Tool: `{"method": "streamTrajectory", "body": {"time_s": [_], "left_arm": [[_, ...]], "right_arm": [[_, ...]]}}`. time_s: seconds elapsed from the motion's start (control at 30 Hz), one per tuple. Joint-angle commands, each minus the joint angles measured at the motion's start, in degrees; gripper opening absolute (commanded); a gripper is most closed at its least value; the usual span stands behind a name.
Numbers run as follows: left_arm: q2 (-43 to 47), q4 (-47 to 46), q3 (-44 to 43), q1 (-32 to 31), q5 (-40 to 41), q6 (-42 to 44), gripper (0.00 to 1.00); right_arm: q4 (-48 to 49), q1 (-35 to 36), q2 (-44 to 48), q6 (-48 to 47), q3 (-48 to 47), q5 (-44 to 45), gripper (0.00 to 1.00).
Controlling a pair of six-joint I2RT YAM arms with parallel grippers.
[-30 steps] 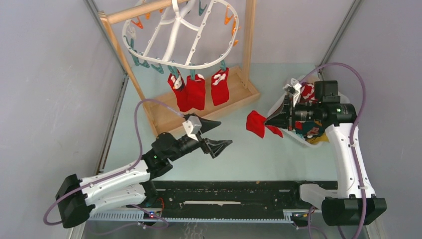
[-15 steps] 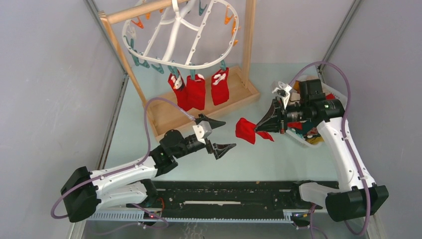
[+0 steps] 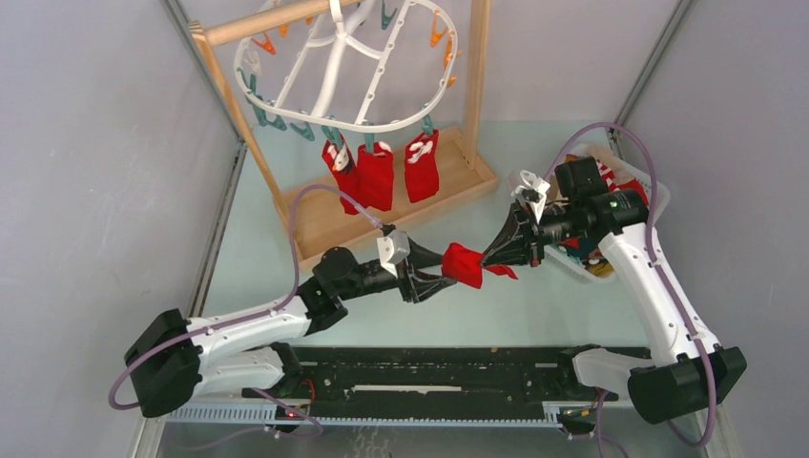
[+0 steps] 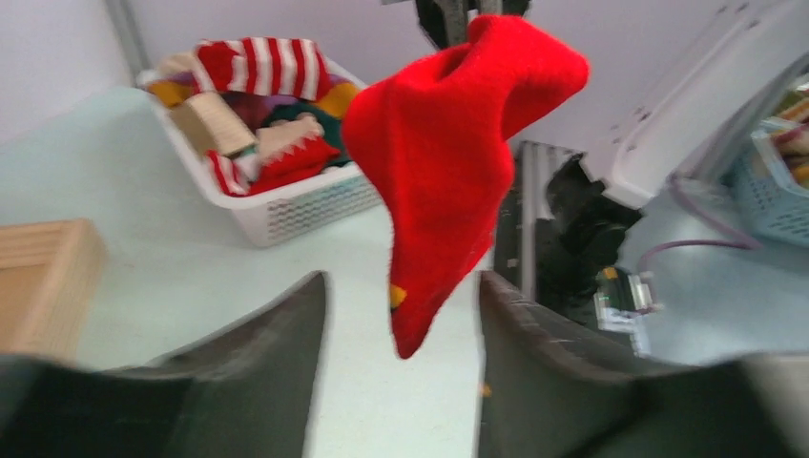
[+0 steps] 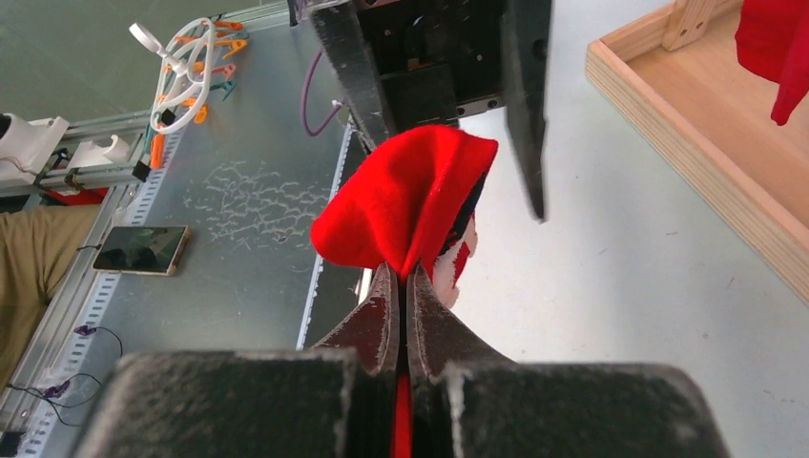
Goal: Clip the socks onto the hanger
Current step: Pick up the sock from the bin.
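Note:
My right gripper [image 3: 491, 258] [image 5: 401, 272] is shut on a patterned red sock [image 3: 465, 264] [image 5: 401, 196] and holds it in the air over the middle of the table. My left gripper [image 3: 445, 271] [image 4: 401, 281] is open, one finger on each side of the sock's [image 4: 448, 172] hanging tip, with gaps on both sides. The white hanger [image 3: 330, 69] hangs from the wooden stand at the back. Three red socks [image 3: 376, 176] are clipped along its near rim.
A white basket [image 4: 286, 205] of mixed socks, with a red-and-white striped sock [image 4: 262, 65] on top, stands behind the right arm at the table's right. The wooden stand's tray base [image 3: 448, 186] [image 5: 687, 105] lies just beyond the grippers.
The right arm has carried the red sock leftward from the basket. The left gripper has reached right to meet it, and its fingers have narrowed around the sock's tip.

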State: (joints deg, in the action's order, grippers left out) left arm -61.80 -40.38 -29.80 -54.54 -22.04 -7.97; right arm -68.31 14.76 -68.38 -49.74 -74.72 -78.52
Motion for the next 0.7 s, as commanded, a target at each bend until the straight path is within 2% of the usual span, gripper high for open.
{"method": "streamTrajectory", "body": {"time_s": [0.0, 0.1, 0.17, 0.27, 0.33, 0.4, 0.43, 0.5, 0.57, 0.67], "left_arm": [[-1.4, -4.3, -4.1, 0.1, -6.9, -6.1, 0.4], [-1.1, -5.3, -3.9, 0.1, -7.7, -8.2, 0.09], [-0.3, -5.6, -3.8, 0.2, -7.6, -9.4, 0.01], [1.0, -4.2, -4.5, 0.8, -6.9, -14.4, 0.0], [1.6, -2.2, -5.6, 2.0, -5.8, -21.4, 0.0], [1.7, 2.5, -8.1, 3.1, -5.7, -29.0, 0.0], [1.6, 5.9, -9.3, 3.5, -5.8, -32.5, 0.0], [0.8, 13.0, -13.3, 4.2, -7.0, -38.2, 0.0], [-0.1, 18.2, -16.4, 4.8, -8.3, -45.7, 0.0], [-0.8, 21.2, -17.1, 5.9, -10.0, -56.6, 0.0]], "right_arm": [[1.7, 0.7, -0.1, -0.1, -0.1, -0.4, 0.0], [3.4, 0.7, -0.2, 1.8, -0.1, 2.3, 0.0], [5.4, 0.7, -0.4, 3.5, 0.1, 4.5, 0.0], [12.8, 0.6, -0.7, 12.8, 0.6, 11.1, 0.03], [18.2, -0.1, -1.0, 20.3, 0.7, 18.8, 0.18], [21.4, -1.2, -0.8, 24.1, 0.8, 26.0, 0.42], [22.4, -2.0, -0.5, 24.8, 0.8, 28.1, 0.47], [24.0, -4.0, 0.3, 25.1, 0.9, 28.5, 0.55], [24.5, -6.5, 1.0, 23.4, 0.8, 25.3, 0.59], [20.8, -8.2, 1.5, 15.5, 0.7, 18.6, 0.63]]}}
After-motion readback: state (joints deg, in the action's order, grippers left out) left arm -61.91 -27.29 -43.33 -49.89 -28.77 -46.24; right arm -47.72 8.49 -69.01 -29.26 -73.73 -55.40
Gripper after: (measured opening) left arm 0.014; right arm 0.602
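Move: The sock hangs from my right hand's shut fingertips, its middle about 3 cm left of that hand, 2 cm back and 2 cm below. From my open left hand its middle is roughly 6 cm right and 1 cm ahead, about level; its loose end reaches between those fingers. The nearest hung sock is some 18 cm ahead of my left hand, 4 cm left and 5 cm higher. The bin lies roughly 28 cm right of my right hand, 18 cm ahead and 25 cm lower. I close my left fingers on the loose end of the sock while drawing that hand back about 2 cm, then lift it some 7 cm, rolling its forward side down. Once it has its pinch, my right fingers open, come free of the sock and travel forward about 10 cm, also a little right and down towards the bin, turning clockwise. ##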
